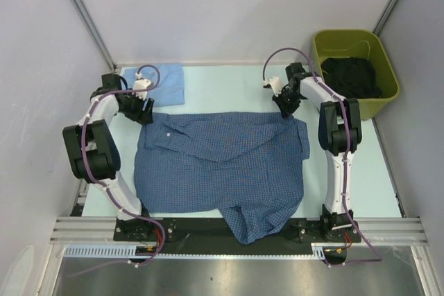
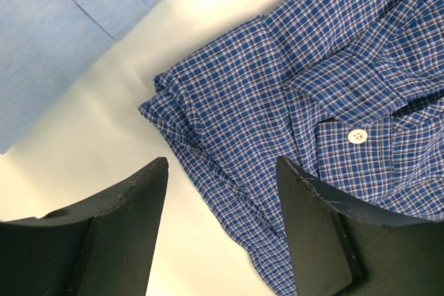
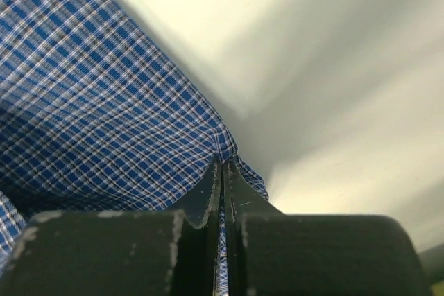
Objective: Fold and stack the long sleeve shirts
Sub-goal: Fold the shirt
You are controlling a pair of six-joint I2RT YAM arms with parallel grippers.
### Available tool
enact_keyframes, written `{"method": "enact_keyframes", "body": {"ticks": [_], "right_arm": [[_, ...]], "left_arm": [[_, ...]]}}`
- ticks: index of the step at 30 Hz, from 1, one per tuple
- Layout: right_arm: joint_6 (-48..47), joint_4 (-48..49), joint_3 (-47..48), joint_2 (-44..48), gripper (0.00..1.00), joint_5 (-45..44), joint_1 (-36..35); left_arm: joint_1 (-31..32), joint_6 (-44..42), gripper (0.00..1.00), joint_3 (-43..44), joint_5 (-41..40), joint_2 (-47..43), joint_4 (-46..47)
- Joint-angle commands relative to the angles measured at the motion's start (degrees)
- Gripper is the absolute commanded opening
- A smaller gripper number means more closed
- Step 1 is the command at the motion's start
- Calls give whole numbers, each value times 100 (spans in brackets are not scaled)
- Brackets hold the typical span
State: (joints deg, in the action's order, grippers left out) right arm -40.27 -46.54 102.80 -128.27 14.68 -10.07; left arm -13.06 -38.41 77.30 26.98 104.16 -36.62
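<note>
The blue checked shirt (image 1: 222,164) lies spread across the middle of the table, one part hanging over the near edge. A pale blue shirt (image 1: 165,82), folded, lies at the back left. My left gripper (image 1: 144,111) hovers open over the checked shirt's far left corner (image 2: 208,136); the cloth edge runs between its fingers (image 2: 316,233) without being pinched. My right gripper (image 1: 284,109) is shut on the checked shirt's far right corner (image 3: 229,145), with a strip of cloth caught between the jaws.
A green bin (image 1: 385,67) holding dark clothing (image 1: 352,77) stands at the back right, just beyond the right arm. Grey walls enclose the table on the left, back and right. A metal rail (image 1: 236,228) runs along the near edge.
</note>
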Motion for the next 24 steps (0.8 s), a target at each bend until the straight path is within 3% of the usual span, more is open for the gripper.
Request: {"method": "enact_keyframes", "body": {"ticks": [1, 7, 13, 18, 22, 24], "right_arm": [[10, 664, 450, -365, 0, -782, 118], [37, 620, 1417, -770, 0, -1081, 207], [-77, 629, 1005, -515, 0, -914, 207], [-86, 691, 837, -471, 0, -923, 136], [-86, 682, 873, -489, 0, -940, 119], [-104, 673, 890, -480, 0, -949, 119]], "left_arm": [[-65, 202, 68, 277, 202, 131, 76], [-65, 562, 66, 330, 229, 254, 243], [40, 1055, 58, 504, 492, 262, 770], [575, 581, 57, 1146, 203, 710, 464], [770, 545, 43, 1945, -236, 1290, 121], [814, 589, 42, 2070, -386, 1484, 24]]}}
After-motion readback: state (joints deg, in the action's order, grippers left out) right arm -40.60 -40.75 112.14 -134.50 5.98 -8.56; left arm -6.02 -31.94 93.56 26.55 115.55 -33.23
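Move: The dark checked shirt's far right corner is already pinched between the right fingers, with bare table ahead; the green bin stands some 20 cm farther out and 28 cm to the right of that hand. From the open left hand, the checked shirt's far left corner lies about 8 cm ahead, 3 cm right and 6 cm below, and the folded light blue shirt roughly 21 cm ahead and 2 cm right, also on the table. Still pinching the checked shirt's far right corner, the right hand drags it forward about 7 cm and some 3 cm right, low over the table, then holds still there. The left hand first sinks slightly, then follows forward and to the right, about 9 cm in all, rising a little as it closes in on the far left corner, its fingers partly closing above the cloth. ##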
